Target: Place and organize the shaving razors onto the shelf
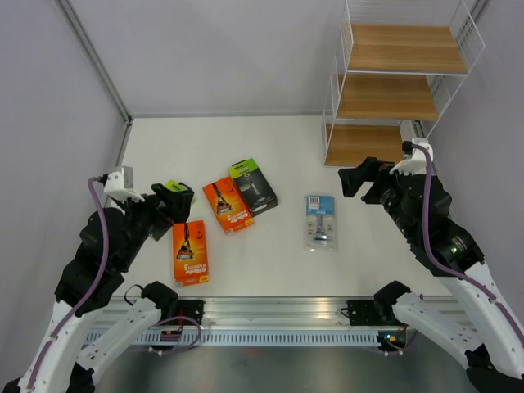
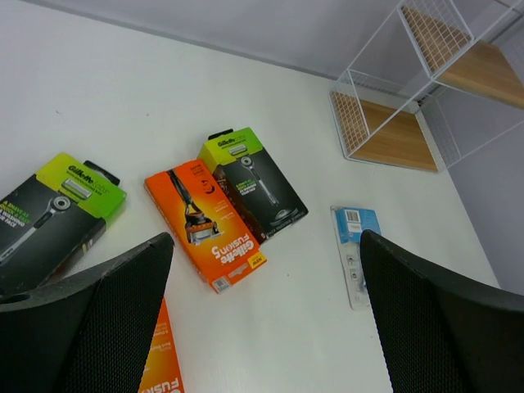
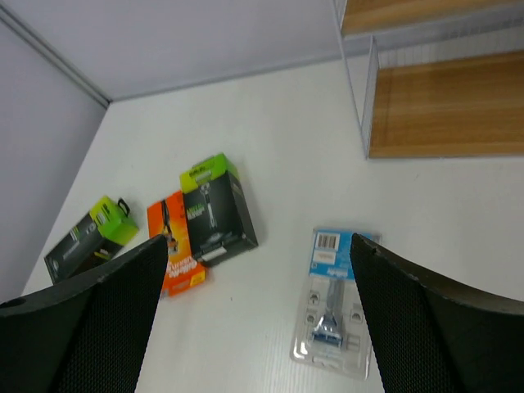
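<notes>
Five razor packs lie on the white table. One orange card (image 1: 190, 252) lies near the left arm, a second orange card (image 1: 228, 205) leans against a black box with a lime-green end (image 1: 253, 187). The other black box (image 1: 169, 196) is mostly hidden under my left gripper (image 1: 174, 201); it shows in the left wrist view (image 2: 49, 217). The clear blister with blue card (image 1: 320, 221) lies centre-right, also in the right wrist view (image 3: 332, 307). My right gripper (image 1: 359, 180) hovers open right of it. Both grippers are open and empty. The shelf (image 1: 397, 90) stands at the back right.
Grey walls enclose the table at the left, back and right. A metal rail (image 1: 270, 315) runs along the near edge between the arm bases.
</notes>
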`<state>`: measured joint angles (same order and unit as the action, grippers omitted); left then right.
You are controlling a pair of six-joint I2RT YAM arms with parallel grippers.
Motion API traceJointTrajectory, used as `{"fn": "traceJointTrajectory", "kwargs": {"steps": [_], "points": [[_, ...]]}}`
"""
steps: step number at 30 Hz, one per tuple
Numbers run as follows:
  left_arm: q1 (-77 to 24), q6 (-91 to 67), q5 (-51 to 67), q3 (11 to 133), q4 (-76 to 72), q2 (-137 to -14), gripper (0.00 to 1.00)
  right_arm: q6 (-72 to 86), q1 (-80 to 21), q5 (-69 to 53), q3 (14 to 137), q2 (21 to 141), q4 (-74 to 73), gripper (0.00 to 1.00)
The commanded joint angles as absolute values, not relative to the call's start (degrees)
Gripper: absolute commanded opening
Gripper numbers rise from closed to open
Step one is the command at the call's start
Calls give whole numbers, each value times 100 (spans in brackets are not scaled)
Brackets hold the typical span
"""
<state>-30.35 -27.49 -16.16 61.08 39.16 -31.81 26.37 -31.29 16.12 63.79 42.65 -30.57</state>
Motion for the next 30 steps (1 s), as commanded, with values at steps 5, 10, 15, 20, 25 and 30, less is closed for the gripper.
{"fn": "traceJointTrajectory", "kwargs": {"steps": [5, 10, 15, 20, 25, 30], "points": [[-3032, -3041, -1538, 5432, 4131, -2207, 100, 3083, -3129, 1493, 5827, 4227, -3682, 98], [-3041, -2944, -1503, 5195, 4210, -1969, 100, 3366, -3138, 1872, 5994, 4640, -4402, 98], [-3041, -3093, -1485, 4975, 4350, -2311, 100, 3612, -3129, 1960, 5161, 5044, -4177, 97], [-3032, -3401, -1398, 4817, 4474, -2557, 100, 4201, -3129, 2311, 4027, 5291, -3508, 89], [-3032, -3358, -1327, 4694, 4491, -2689, 99, 4123, -3129, 1873, 3586, 5528, -2392, 74], [-3032, -3401, -1432, 4518, 4491, -2663, 100, 3709, -3138, 1433, 3769, 6528, -1723, 63]]}}
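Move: The blue-topped blister pack lies almost under the right gripper, about 3 cm ahead, 2 cm left and 30 cm below. At table height, the black-green box stands some 13 cm ahead and 19 cm left, and the lowest shelf board about 27 cm ahead and 10 cm right. From the left gripper, the blister pack is roughly 27 cm right and 7 cm ahead; the near orange box lies 6 cm left and 1 cm back. Drop the right gripper some 27 cm onto the blister pack's lower half, tipping the fingers about 35 degrees farther down; let it draw back slightly late in the descent, then ease forward again while the jaws narrow to roughly two-thirds open. Meanwhile sink the left gripper about 11 cm beside the near orange box, jaws wide, nose tipping down slightly. ##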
